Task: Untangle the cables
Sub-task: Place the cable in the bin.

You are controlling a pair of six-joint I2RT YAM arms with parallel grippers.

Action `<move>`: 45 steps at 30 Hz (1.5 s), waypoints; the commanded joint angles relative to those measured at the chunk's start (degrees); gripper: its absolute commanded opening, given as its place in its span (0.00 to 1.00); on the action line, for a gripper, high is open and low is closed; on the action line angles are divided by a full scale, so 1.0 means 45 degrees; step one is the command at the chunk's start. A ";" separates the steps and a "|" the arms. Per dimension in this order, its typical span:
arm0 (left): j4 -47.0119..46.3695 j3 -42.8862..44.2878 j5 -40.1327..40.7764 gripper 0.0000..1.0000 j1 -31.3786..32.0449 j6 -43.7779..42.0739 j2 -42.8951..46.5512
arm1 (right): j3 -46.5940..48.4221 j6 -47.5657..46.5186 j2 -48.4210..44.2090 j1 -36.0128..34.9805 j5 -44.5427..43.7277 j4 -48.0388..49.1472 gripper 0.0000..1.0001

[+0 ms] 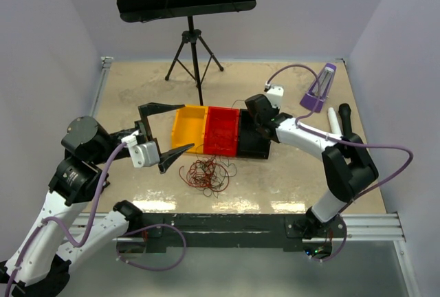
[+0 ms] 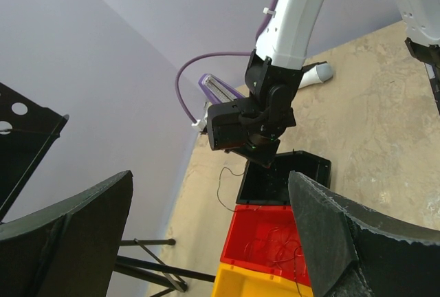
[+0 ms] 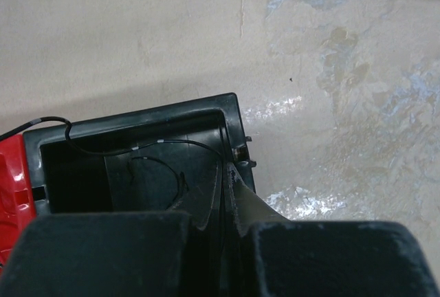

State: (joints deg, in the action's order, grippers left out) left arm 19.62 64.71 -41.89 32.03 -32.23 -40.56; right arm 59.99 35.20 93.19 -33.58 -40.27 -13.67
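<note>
The cables (image 1: 206,173) are a loose clump of thin red and black wires on the table, just in front of the bins. More thin wires (image 2: 289,247) lie in the red bin (image 1: 221,130). A black wire (image 3: 137,147) lies in the black bin (image 1: 256,144). My left gripper (image 1: 188,126) hangs open at the left edge of the yellow bin (image 1: 189,128), holding nothing. In the left wrist view, the left gripper (image 2: 210,180) looks down the row of bins. My right gripper (image 3: 230,168) is shut, tips at the black bin's right wall. The black wire runs up to them; whether it is pinched is unclear.
A black music stand on a tripod (image 1: 196,42) stands at the back, and its legs (image 2: 144,269) also show in the left wrist view. A purple object (image 1: 317,94) and a white one (image 1: 333,115) lie at the back right. Pale walls enclose the table.
</note>
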 commanded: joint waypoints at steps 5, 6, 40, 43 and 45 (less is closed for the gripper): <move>-0.0511 -0.0102 -0.0144 1.00 0.0050 0.0072 -0.0089 | 0.0205 0.0128 -0.0121 -0.0037 0.1057 0.0849 0.01; -0.0531 -0.0121 -0.0144 1.00 0.0031 0.0072 -0.0089 | 0.0205 0.0108 -0.0200 -0.0037 0.1175 0.0928 0.03; -0.0707 -0.0161 -0.0028 1.00 0.0050 0.0111 0.0048 | 0.1962 -0.0616 -0.1138 -0.0427 0.5022 0.0909 0.66; -0.0785 -0.0180 -0.0027 1.00 0.0050 0.0150 0.0048 | 0.2060 -0.0401 -0.0885 -0.0564 0.5160 0.0909 0.64; -0.0843 -0.0180 -0.0027 1.00 0.0050 0.0208 0.0048 | 0.2177 -0.0265 -0.0612 -0.0623 0.5005 0.0832 0.62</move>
State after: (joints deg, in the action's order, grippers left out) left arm 18.11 63.86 -41.82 32.03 -32.14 -40.45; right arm 66.30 32.45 90.39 -35.70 -18.70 -11.22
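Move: The right hand, still shut on the black cable, is over the far right corner of the black bin, whose middle lies some 4 cm back, 4 cm left and 5 cm below. The red bin's middle is about 10 cm left of the black bin's and level with it. The cable tangle lies some 15 cm left of the black bin's middle and 14 cm nearer. From the idle left hand the black bin is about 19 cm ahead, 20 cm right and 36 cm down. The right hand lets go of the black cable over the black bin, sinking a centimetre and opening to about two thirds while it drifts left. It then lifts clear by some 12 cm, swings left over the bin and comes halfway down towards the wall between the black and red bins. It ends about 9 cm left of its start, fingers still open, having turned roughly 20 degrees counter-clockwise with its left side tipped up. ##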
